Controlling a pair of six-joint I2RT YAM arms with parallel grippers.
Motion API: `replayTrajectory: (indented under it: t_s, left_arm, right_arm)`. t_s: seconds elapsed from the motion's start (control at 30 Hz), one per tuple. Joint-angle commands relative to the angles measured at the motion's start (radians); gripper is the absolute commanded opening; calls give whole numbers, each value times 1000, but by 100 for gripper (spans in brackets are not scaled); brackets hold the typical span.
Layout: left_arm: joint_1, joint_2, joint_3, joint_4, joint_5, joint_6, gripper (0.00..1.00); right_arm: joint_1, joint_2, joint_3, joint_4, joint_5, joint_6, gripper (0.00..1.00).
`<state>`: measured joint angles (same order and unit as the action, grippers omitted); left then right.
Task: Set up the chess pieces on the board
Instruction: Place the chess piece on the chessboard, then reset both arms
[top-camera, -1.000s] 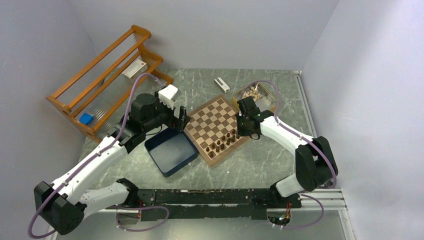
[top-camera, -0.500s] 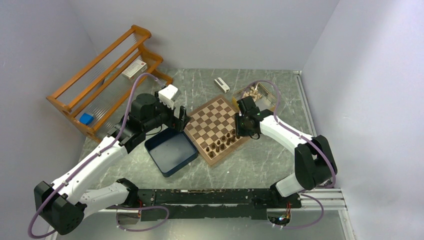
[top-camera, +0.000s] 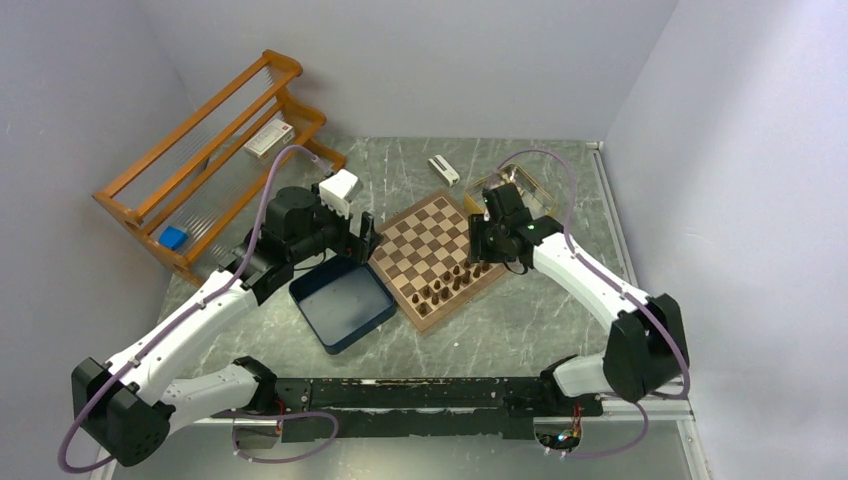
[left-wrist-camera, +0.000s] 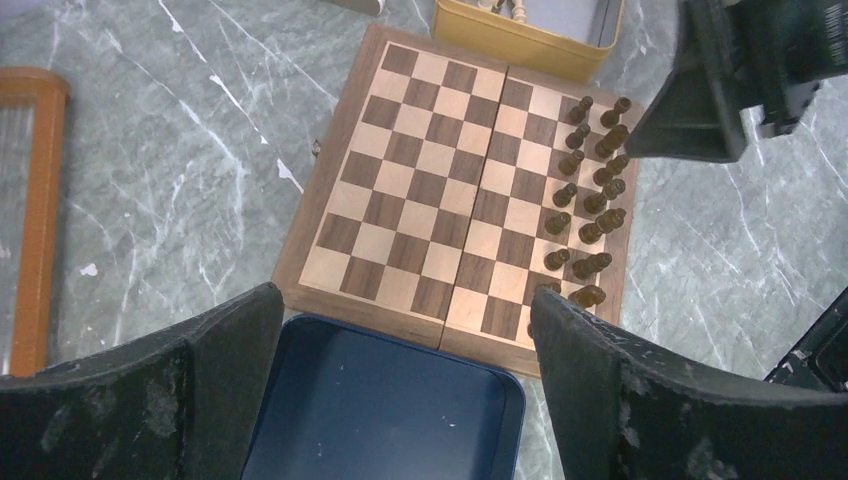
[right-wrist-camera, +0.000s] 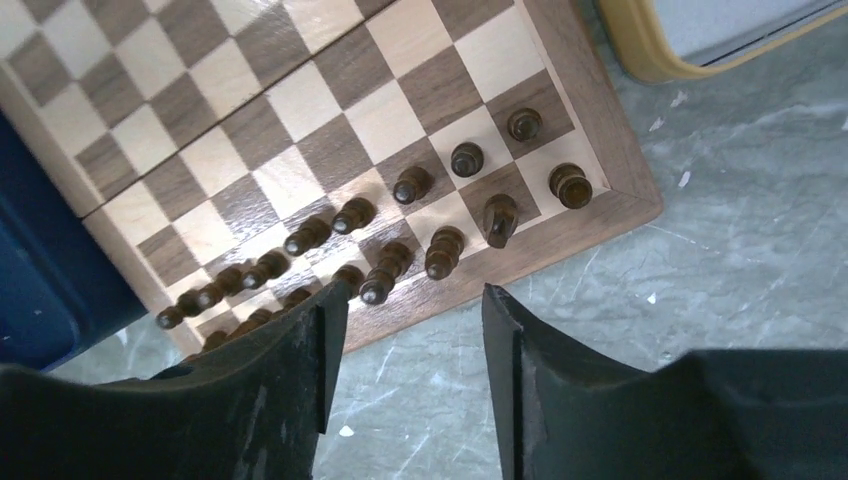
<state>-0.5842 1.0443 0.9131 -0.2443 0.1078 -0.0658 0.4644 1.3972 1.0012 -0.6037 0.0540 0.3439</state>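
Note:
The board (top-camera: 425, 240) lies tilted at the table's middle; it also shows in the left wrist view (left-wrist-camera: 420, 190) and the right wrist view (right-wrist-camera: 250, 130). Several dark brown chess pieces (top-camera: 452, 281) stand in two rows along its near right edge, seen too in the left wrist view (left-wrist-camera: 585, 195) and the right wrist view (right-wrist-camera: 400, 230). My right gripper (top-camera: 482, 250) is open and empty above the board's right edge (right-wrist-camera: 410, 300). My left gripper (top-camera: 360, 238) is open and empty above the blue box, at the board's left edge (left-wrist-camera: 405, 310).
An empty dark blue box (top-camera: 342, 302) sits against the board's near left side. A yellow-rimmed tray (top-camera: 515, 188) with pale pieces stands behind the right arm. A wooden rack (top-camera: 215, 150) stands at the back left, with a small white box (top-camera: 443, 169) behind the board.
My right gripper has risen and drawn back from the dark pieces, its wrist swinging toward the yellow tray. The left arm has hardly moved.

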Motion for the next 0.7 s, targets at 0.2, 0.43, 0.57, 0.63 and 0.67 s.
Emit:
replayTrajectory:
  t_s: [0.2,0.43,0.57,0.63,0.67]
  left_arm:
    - [3,43,102,6,154,-156,98]
    - [3,32,115,61,287,-279,98]
    - [3,1,93,74,294,-310,98]
    - [3,-19,72,78,282,-317,98]
    - [3,-32,60,78,269,-320,98]
  right_arm:
    - [-9,-311,-23,111,-123,73,100]
    - [-9,-494,-111,195,-27,182,100]
    - [-8,-563,-156,191,58,246,100]
    - [-9,-586,-166,178,86,251,100]
    - [-9,-595,-172,177,90,247,100]
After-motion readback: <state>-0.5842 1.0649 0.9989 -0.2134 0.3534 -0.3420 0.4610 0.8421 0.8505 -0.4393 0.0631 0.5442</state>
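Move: The dark chess piece just set down, apparently the third from the right in the back row, stands about 5 cm straight below the right hand, already free of its half-open fingers. Its neighbour to the right is roughly 2 cm right and 2 cm farther out from that hand, the next to the left about 2 cm left and 2 cm nearer. The yellow tray lies some 15 cm ahead and 7 cm right. From the left hand the piece is about 23 cm right, level, and 19 cm down. The chess piece is left standing while the right hand climbs about 13 cm away from it, easing back a couple of centimetres, its fingers spreading from half to fully open and tipping up some 25 degrees to point farther forward while the hand rolls. The left hand, empty and wide open, shifts right over the board and up, roughly 4 cm each, drawing back slightly and rolling. ##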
